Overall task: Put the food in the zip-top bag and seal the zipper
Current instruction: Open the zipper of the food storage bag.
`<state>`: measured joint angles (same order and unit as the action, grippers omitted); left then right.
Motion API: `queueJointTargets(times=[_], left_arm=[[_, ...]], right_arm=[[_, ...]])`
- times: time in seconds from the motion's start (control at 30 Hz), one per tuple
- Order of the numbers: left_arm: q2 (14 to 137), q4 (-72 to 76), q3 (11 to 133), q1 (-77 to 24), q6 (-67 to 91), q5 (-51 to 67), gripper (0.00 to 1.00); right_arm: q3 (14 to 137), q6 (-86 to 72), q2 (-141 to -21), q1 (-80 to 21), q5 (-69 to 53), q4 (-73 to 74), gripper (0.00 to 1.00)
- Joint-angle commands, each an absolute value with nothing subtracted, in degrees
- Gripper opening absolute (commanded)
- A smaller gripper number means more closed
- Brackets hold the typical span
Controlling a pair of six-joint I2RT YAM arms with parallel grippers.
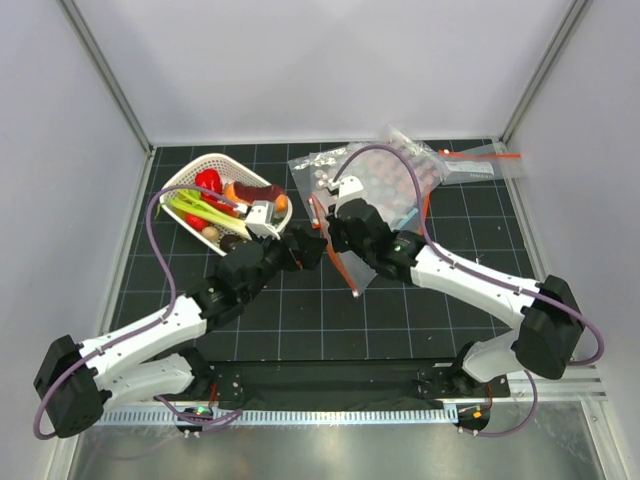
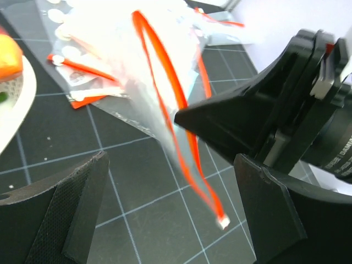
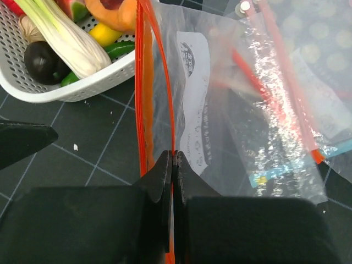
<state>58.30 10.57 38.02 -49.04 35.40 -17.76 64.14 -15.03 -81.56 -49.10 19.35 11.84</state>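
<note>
The food lies in a white basket (image 1: 180, 180): a green-and-white stalk (image 1: 205, 212) (image 3: 66, 38), a red piece (image 1: 208, 181) and a small red fruit (image 1: 194, 220). My right gripper (image 1: 333, 232) (image 3: 173, 157) is shut on one lip of the zipper (image 3: 172, 110), holding the zip-top bag (image 3: 220, 110) (image 2: 159, 66) up off the mat. The bag's mouth gapes a little, its two orange strips (image 2: 165, 93) apart. My left gripper (image 1: 312, 248) (image 2: 176, 214) stands open around the strips' lower end (image 2: 221, 220), touching nothing.
Other clear bags (image 1: 400, 170) (image 2: 82, 77) (image 3: 286, 99) lie flat at the back, one more at the far right (image 1: 480, 165). The basket also holds orange, yellow and dark toy pieces. White walls enclose the black grid mat (image 1: 300, 320).
</note>
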Motion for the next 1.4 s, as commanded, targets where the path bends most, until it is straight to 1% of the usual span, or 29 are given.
queueJointTargets(times=[0.0,0.13,0.27,0.5,0.63,0.7,0.8,0.83,0.87,0.93,0.97,1.0,1.03,1.1,1.13,1.17,1.23,1.27,1.3,1.37], left_arm=[[55.55,21.01,34.98,-48.95,33.58,-14.51,1.0],[54.41,19.77,34.19,-48.87,32.26,-16.17,1.0],[55.37,20.48,34.54,-48.87,30.68,-16.35,0.99],[60.11,20.21,36.82,-48.87,29.97,-13.19,0.96],[62.22,18.47,38.32,-48.87,29.53,-13.71,0.96],[63.54,17.41,39.19,-48.87,29.44,-14.24,0.94],[66.35,14.95,41.22,-48.87,29.18,-14.85,0.8],[67.75,14.59,42.26,-48.87,29.01,-15.38,0.74],[68.46,13.98,42.8,-48.87,29.0,-15.82,0.59],[69.52,12.22,43.68,-48.87,29.53,-17.31,0.44],[70.04,11.87,44.12,-48.87,29.71,-18.36,0.31],[70.22,11.69,44.21,-48.87,29.79,-18.46,0.25],[70.14,11.43,44.3,-48.95,29.79,-18.54,0.15],[69.61,11.34,44.12,-48.87,29.79,-18.63,0.09],[69.35,11.34,44.12,-48.87,29.88,-18.81,0.04],[69.0,11.34,43.69,-48.95,29.88,-19.16,0.01],[68.21,11.51,43.33,-48.87,30.06,-19.51,0.0],[68.03,11.51,43.24,-48.87,30.23,-19.69,0.0],[67.85,11.69,42.98,-48.95,30.32,-19.86,0.0],[67.68,11.78,42.8,-48.87,30.5,-20.13,0.0]], right_arm=[[62.06,-18.01,-77.61,-50.36,24.87,7.65,0.01],[58.45,-19.25,-74.19,-50.8,22.06,3.79,0.01],[57.04,-19.16,-71.99,-51.77,22.5,2.73,0.01],[56.51,-19.16,-71.8,-53.09,22.14,2.11,0.01],[55.99,-18.99,-71.81,-53.61,21.45,1.06,0.01],[55.81,-18.9,-71.81,-54.23,21.45,0.62,0.01],[55.72,-18.55,-71.72,-54.93,21.8,0.53,0.01],[55.64,-18.46,-71.63,-55.02,22.06,0.44,0.01],[55.72,-18.37,-71.72,-55.11,22.15,0.53,0.01],[55.9,-18.02,-71.81,-55.37,22.94,0.96,0.01],[56.16,-17.93,-72.07,-55.46,24.24,1.23,0.01],[56.51,-17.76,-72.33,-55.46,24.78,2.27,0.01],[56.86,-17.67,-72.51,-55.37,25.57,2.98,0.01],[57.65,-17.58,-73.21,-55.55,27.77,4.21,0.01],[57.66,-17.49,-73.3,-55.63,28.21,4.22,0.02],[57.74,-17.49,-73.47,-55.46,28.3,4.31,0.03],[57.92,-17.49,-74.0,-55.55,28.57,4.66,0.14],[58.18,-17.49,-74.18,-55.63,28.65,4.75,0.21],[58.27,-17.49,-74.79,-55.72,28.74,5.01,0.32],[58.36,-17.58,-75.23,-56.16,28.74,4.75,0.4]])
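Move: The bag's free zipper lip, the orange strip nearer the left gripper, crosses about 5 cm ahead of the open left hand, 4 cm to its right and 3 cm below. The food basket's middle is some 22 cm ahead and 25 cm left, 16 cm lower; the pile of flat bags lies roughly 25 cm ahead and 16 cm right, 20 cm lower. The right gripper already pinches the other zipper lip between its fingertips. Hold the right-hand lip and draw it back about 4 cm, rising slightly. Meanwhile bring the left gripper down some 4 cm, easing forward and to the right towards the free lip, rolling its left side up about 10 degrees, then shut its fingers to pinch that orange strip. With the left closed, sink the right hand slightly and begin opening its fingers, to about a third. ##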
